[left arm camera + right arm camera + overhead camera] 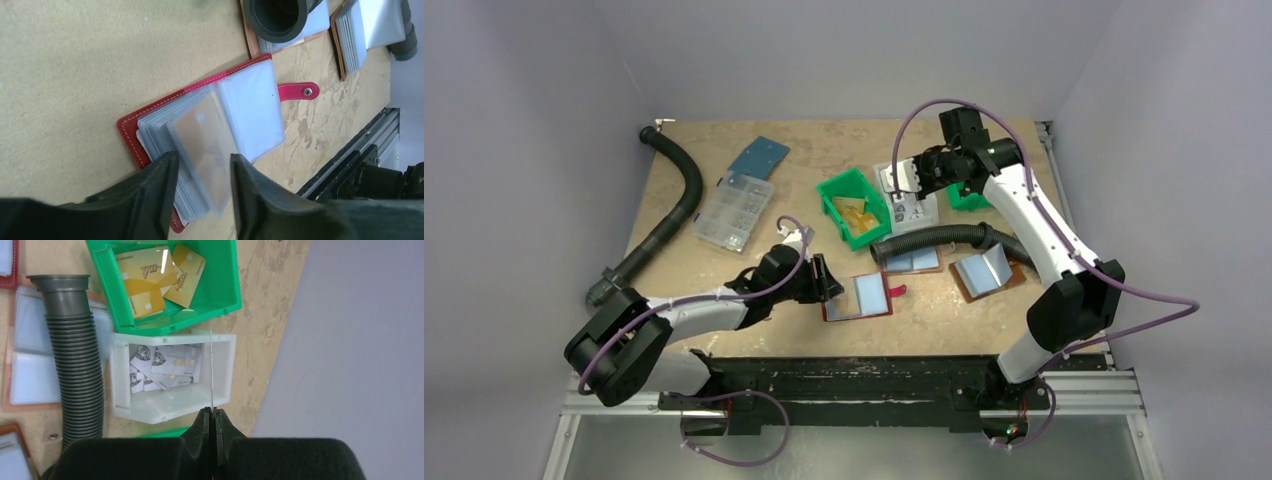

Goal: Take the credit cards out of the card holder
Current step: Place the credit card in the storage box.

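Note:
The card holder [859, 297] lies open on the table, red cover [129, 131] down, its red tab [299, 91] pointing right. My left gripper [202, 162] is open at the holder's near edge [829, 280]. A frosted pocket leaf [205, 140] stands up between the fingers without being pinched; I cannot tell if it holds a card. My right gripper [210, 412] is shut on a thin credit card [211, 370] seen edge-on, held over the white bin [170, 407]. From above the card [902, 178] shows white in that gripper [921, 172].
The white bin holds several white cards [170, 365]; the green bin [220, 295] beside it holds gold cards [150, 275]. A grey ribbed hose [934, 238] lies over brown folders [989, 272]. A clear organizer box [734, 210] and a black hose [679, 190] sit at the left.

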`<state>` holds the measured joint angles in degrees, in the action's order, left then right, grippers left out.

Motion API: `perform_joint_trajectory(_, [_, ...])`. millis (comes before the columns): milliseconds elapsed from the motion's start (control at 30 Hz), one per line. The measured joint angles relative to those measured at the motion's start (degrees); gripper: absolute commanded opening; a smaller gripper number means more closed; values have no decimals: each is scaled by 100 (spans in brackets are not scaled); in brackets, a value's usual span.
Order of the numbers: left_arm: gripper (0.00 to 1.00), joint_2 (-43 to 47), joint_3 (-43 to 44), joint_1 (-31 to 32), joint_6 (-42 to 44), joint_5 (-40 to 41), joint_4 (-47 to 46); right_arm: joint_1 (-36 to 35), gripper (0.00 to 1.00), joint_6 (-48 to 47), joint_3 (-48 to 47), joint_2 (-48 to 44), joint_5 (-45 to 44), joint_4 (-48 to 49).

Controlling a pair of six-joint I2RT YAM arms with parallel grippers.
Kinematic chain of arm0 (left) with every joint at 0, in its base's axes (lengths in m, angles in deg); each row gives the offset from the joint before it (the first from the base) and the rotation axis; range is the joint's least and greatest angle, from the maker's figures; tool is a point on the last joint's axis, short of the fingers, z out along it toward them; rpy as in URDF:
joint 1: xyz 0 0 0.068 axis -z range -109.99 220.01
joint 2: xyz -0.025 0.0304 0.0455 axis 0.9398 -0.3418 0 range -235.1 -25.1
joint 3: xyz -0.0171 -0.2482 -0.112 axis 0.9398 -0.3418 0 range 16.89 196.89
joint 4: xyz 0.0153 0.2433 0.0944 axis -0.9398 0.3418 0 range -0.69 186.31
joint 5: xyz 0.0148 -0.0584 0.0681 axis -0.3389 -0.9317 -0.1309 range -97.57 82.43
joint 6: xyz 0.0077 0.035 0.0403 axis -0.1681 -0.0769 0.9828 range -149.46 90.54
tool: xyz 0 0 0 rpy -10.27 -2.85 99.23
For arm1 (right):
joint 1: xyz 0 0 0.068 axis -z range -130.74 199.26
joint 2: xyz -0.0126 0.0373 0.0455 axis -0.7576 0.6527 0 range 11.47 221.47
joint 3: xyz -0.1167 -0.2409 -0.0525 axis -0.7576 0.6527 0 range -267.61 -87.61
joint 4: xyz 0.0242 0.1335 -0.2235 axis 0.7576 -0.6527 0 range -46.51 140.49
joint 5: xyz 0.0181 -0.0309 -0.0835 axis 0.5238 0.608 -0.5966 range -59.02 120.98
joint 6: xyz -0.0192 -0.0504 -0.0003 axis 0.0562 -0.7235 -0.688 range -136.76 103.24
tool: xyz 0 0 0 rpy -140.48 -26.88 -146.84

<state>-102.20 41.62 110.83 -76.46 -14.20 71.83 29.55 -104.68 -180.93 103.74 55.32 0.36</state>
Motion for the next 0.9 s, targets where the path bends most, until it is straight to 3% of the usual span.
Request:
perform_joint_trajectory(167, [87,411,103,-92,155,264,503,-127,0,-474,11,-7,-249,-20])
perform_joint_trajectory(300, [99,1005,162,-162,184,612,975,-129,0,-778,146,-31,-374,96])
perform_joint_trajectory(567, [100,1661,507,-337,350,820,1676,-127,0,-1314,234,-35,-420,232])
perform_joint_trajectory(900, [100,1958,1300,-433,1056,785,2736,-127,0,-2186,986,-162,-435,726])
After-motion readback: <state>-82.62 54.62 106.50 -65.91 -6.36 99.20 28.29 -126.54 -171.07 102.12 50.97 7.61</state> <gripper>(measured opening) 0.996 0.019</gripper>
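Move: The right hand, holding a credit card edge-on, is roughly 20 cm above the white box's middle, which lies about 5 cm ahead and 2 cm to its left. From that hand, the left green box is about 3 cm ahead and 16 to the left, the right green box 9 ahead and 19 to the right, the hose 5 back and 4 to the right. The left hand has the red card holder's middle about 6 cm to its right, level fore and aft, 3 cm below; the hose is some 11 cm ahead and 20 right. Rolling about 20 degrees around its fingers' line, counter-clockwise from above, the right hand almost holds its place over the white box, then sinks some 3 cm towards it, fingers still shut on the card. The left hand rises about 11 cm off the red card holder, drifting left and a little forward, while its part-open fingers spread fully and clear the pages. ##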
